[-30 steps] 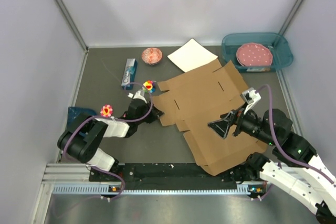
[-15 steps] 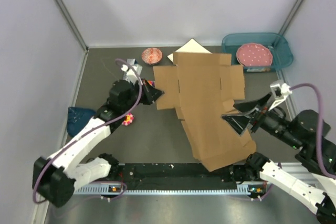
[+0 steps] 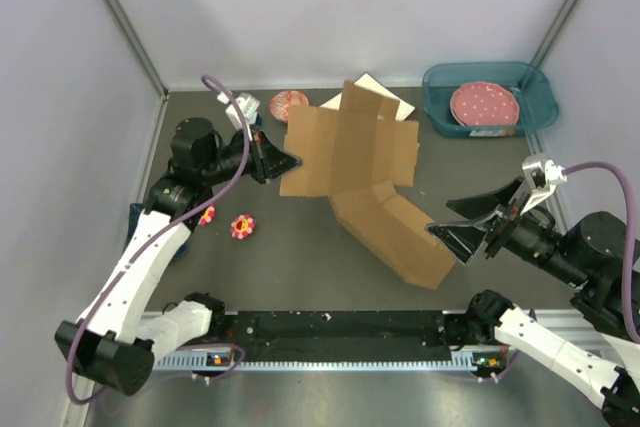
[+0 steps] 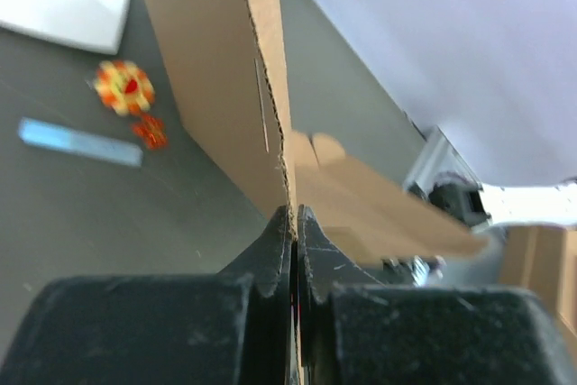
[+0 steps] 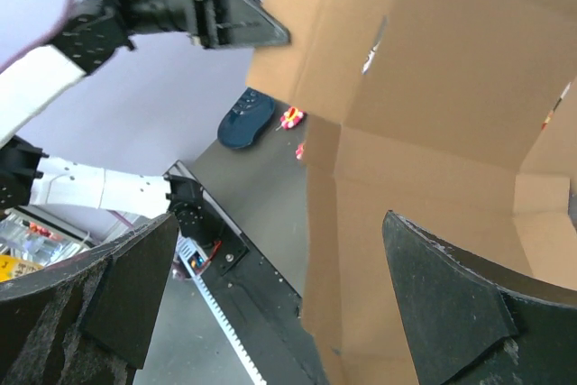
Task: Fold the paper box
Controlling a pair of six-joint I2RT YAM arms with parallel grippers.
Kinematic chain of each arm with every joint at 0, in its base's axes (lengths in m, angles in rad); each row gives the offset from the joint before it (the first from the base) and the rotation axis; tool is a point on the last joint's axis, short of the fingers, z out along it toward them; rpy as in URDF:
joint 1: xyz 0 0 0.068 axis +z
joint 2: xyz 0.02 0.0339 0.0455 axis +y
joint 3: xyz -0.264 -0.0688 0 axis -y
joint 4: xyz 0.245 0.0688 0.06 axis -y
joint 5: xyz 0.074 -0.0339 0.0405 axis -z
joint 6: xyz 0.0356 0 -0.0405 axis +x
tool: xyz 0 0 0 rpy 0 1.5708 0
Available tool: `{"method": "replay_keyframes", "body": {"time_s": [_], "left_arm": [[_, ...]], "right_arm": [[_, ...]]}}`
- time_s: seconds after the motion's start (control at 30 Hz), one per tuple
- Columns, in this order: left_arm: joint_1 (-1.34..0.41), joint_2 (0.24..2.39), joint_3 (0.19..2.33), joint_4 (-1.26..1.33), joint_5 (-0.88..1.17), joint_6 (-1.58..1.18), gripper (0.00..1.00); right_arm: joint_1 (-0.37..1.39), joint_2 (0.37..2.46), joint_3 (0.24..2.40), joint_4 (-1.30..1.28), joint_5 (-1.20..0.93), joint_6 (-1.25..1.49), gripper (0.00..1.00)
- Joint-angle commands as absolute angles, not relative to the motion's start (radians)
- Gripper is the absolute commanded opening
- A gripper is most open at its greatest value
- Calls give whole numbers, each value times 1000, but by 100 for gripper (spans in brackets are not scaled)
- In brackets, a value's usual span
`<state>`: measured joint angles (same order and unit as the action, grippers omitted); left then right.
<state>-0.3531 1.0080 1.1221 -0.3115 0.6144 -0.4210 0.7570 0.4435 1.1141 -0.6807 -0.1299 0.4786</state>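
Observation:
The paper box (image 3: 350,152) is a large brown die-cut cardboard sheet, lifted off the table at its left side and bent in the middle, its lower end (image 3: 425,265) resting near the right arm. My left gripper (image 3: 285,160) is shut on the sheet's left edge; in the left wrist view the jaws (image 4: 295,214) pinch the cardboard (image 4: 216,60) edge-on. My right gripper (image 3: 440,220) stands open just right of the sheet's lower half, not touching it. In the right wrist view the cardboard (image 5: 424,132) fills the right part of the view beyond the wide-apart fingers (image 5: 279,223).
A white paper sheet (image 3: 388,99) peeks out behind the box. A teal tray (image 3: 440,112) holding a pink plate (image 3: 484,104) sits at the back right, a red bowl (image 3: 290,103) at the back. Two flower toys (image 3: 242,226) and a dark blue object (image 3: 140,219) lie at left.
My left gripper closed on the sheet's left edge and raised it. The sheet went from flat to lifted and bent. My right gripper drew back to the right.

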Motion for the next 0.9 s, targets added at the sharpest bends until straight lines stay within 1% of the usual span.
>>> {"method": "replay_keyframes", "body": {"time_s": [0.0,0.07,0.13,0.27,0.37,0.47,0.6,0.63,0.7,0.77,0.8,0.83,0.87], "left_arm": [[-292,1048,1019,-93,998,-542,0],[-290,1049,991,1,1073,-612,0],[-290,1048,991,84,1091,-675,0],[-290,1048,1006,121,1130,-676,0],[-284,1071,1002,117,1151,-626,0],[-259,1159,1003,113,1126,-554,0],[-227,1317,1015,178,1098,-560,0],[-218,1375,1020,186,1079,-561,0],[-210,1426,1034,218,1040,-557,0],[-212,1489,1073,189,968,-499,0],[-212,1508,1090,169,941,-473,2],[-212,1540,1109,129,908,-450,6],[-210,1554,1135,115,847,-402,8]], "right_arm": [[753,417,1127,-670,-149,483,97],[755,419,1131,-672,-152,480,97],[755,423,1134,-672,-155,480,97],[755,436,1137,-672,-164,482,97],[755,434,1123,-672,-172,492,97],[755,422,1091,-670,-170,509,96],[753,394,1028,-672,-163,532,96],[755,379,1016,-672,-163,537,96],[755,371,979,-672,-161,549,96],[755,364,951,-672,-158,564,96],[753,364,918,-670,-156,572,96],[753,364,899,-669,-156,581,95],[755,364,878,-660,-155,600,95]]}}
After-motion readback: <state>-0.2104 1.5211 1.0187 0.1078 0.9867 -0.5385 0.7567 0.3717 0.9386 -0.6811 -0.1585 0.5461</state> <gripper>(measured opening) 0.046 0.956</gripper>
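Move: The paper box hangs bent from the shut left fingers, pinched by a side flap, its middle about 3 cm ahead of that hand, 14 cm right and 15 cm lower. The smiley flower on the table towards which the left hand heads is some 16 cm ahead, 13 cm right and 33 cm below; the blue strip is 14 cm ahead, 5 cm right, the small red toy 11 cm ahead, 10 cm right. From the open right hand the flower is roughly 32 cm ahead, 10 cm left and 38 cm below. The box's flap stays pinched as the left hand first eases back and a little down, swinging about 20 degrees clockwise, then reverses and carries the flap forward and down, some 12 cm each way, towards the table by the smiley flower, fingertips tipping down. Late on, the right hand sinks about 6 cm, still wide open beside the box's right side. ##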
